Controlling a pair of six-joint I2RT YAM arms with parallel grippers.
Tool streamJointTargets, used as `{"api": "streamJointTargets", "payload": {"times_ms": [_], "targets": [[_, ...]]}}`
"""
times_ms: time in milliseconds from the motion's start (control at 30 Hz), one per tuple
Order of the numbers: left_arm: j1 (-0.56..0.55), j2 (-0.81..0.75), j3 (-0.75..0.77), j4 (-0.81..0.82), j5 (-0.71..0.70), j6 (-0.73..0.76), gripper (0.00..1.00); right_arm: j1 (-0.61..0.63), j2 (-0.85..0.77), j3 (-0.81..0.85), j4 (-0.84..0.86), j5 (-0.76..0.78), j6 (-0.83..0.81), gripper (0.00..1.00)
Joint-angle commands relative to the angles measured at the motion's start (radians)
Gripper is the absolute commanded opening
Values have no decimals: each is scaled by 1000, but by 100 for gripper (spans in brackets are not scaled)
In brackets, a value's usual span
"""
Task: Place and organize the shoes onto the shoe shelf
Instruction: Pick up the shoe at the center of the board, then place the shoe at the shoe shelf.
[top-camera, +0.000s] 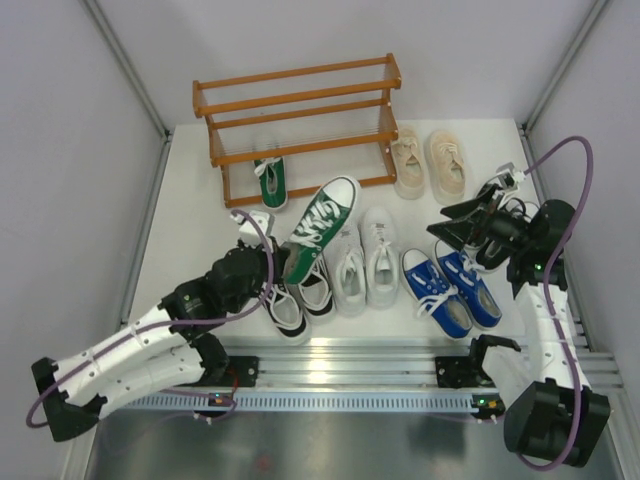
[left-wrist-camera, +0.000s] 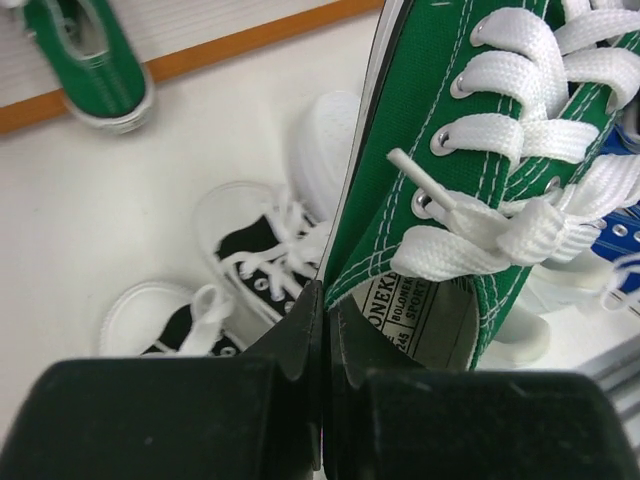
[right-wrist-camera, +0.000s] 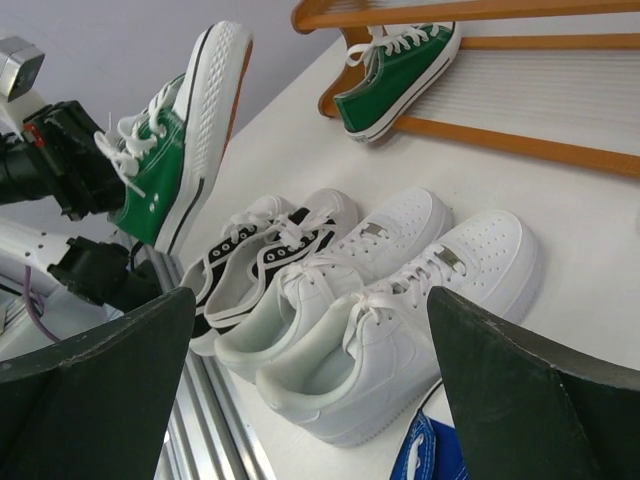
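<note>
My left gripper (top-camera: 283, 262) (left-wrist-camera: 325, 292) is shut on the heel collar of a green sneaker (top-camera: 322, 225) (left-wrist-camera: 470, 150) (right-wrist-camera: 178, 150), which hangs tilted above the floor with its toe toward the shoe shelf (top-camera: 300, 100). The other green sneaker (top-camera: 270, 180) (left-wrist-camera: 95, 60) (right-wrist-camera: 395, 65) sits on the shelf's lowest tier, at the left. Below the lifted shoe lie the black-and-white pair (top-camera: 295, 305) (left-wrist-camera: 250, 255) (right-wrist-camera: 260, 250). My right gripper (top-camera: 450, 226) (right-wrist-camera: 310, 300) stands open at the right, above the blue pair (top-camera: 452, 290), holding nothing.
The plain white pair (top-camera: 365, 262) (right-wrist-camera: 400, 300) lies in the middle and the beige pair (top-camera: 430, 162) at the back right beside the shelf. A dark shoe (top-camera: 497, 250) is partly hidden under my right arm. Grey walls close both sides; a metal rail (top-camera: 350, 360) runs along the near edge.
</note>
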Motion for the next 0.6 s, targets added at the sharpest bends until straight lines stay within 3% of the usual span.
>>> {"api": "streamJointTargets", "payload": {"times_ms": [0, 267, 567], "targets": [[124, -74, -1, -23, 15, -70, 0, -17, -16, 41, 8, -13, -43, 100], [354, -71, -9, -212, 27, -176, 0, -24, -14, 41, 5, -8, -46, 99], [635, 28, -40, -143, 121, -276, 0, -25, -19, 43, -4, -7, -46, 99]]}}
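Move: The green shoe still hangs by its heel from the left gripper. The likely aim, the free lower-shelf spot left of the shelved green shoe, is about 21 cm ahead, 12 left and 12 below; that shelved shoe is roughly 20 ahead, 4 left. The nearer black-and-white shoe lies some 3 cm back and 5 right, its mate about 9 back and 3 left, both well below. From the right gripper the spot is about 14 ahead, 49 left and 18 lower. Keep the green shoe's heel pinched and swing the left gripper about 14 cm left, away from the white shoes and closer to the free shelf spot, easing slightly forward. Let it sink some 8 cm, mostly in the later part, while turning it about 35 degrees counter-clockwise and tipping the fingers some 20 degrees further down. ##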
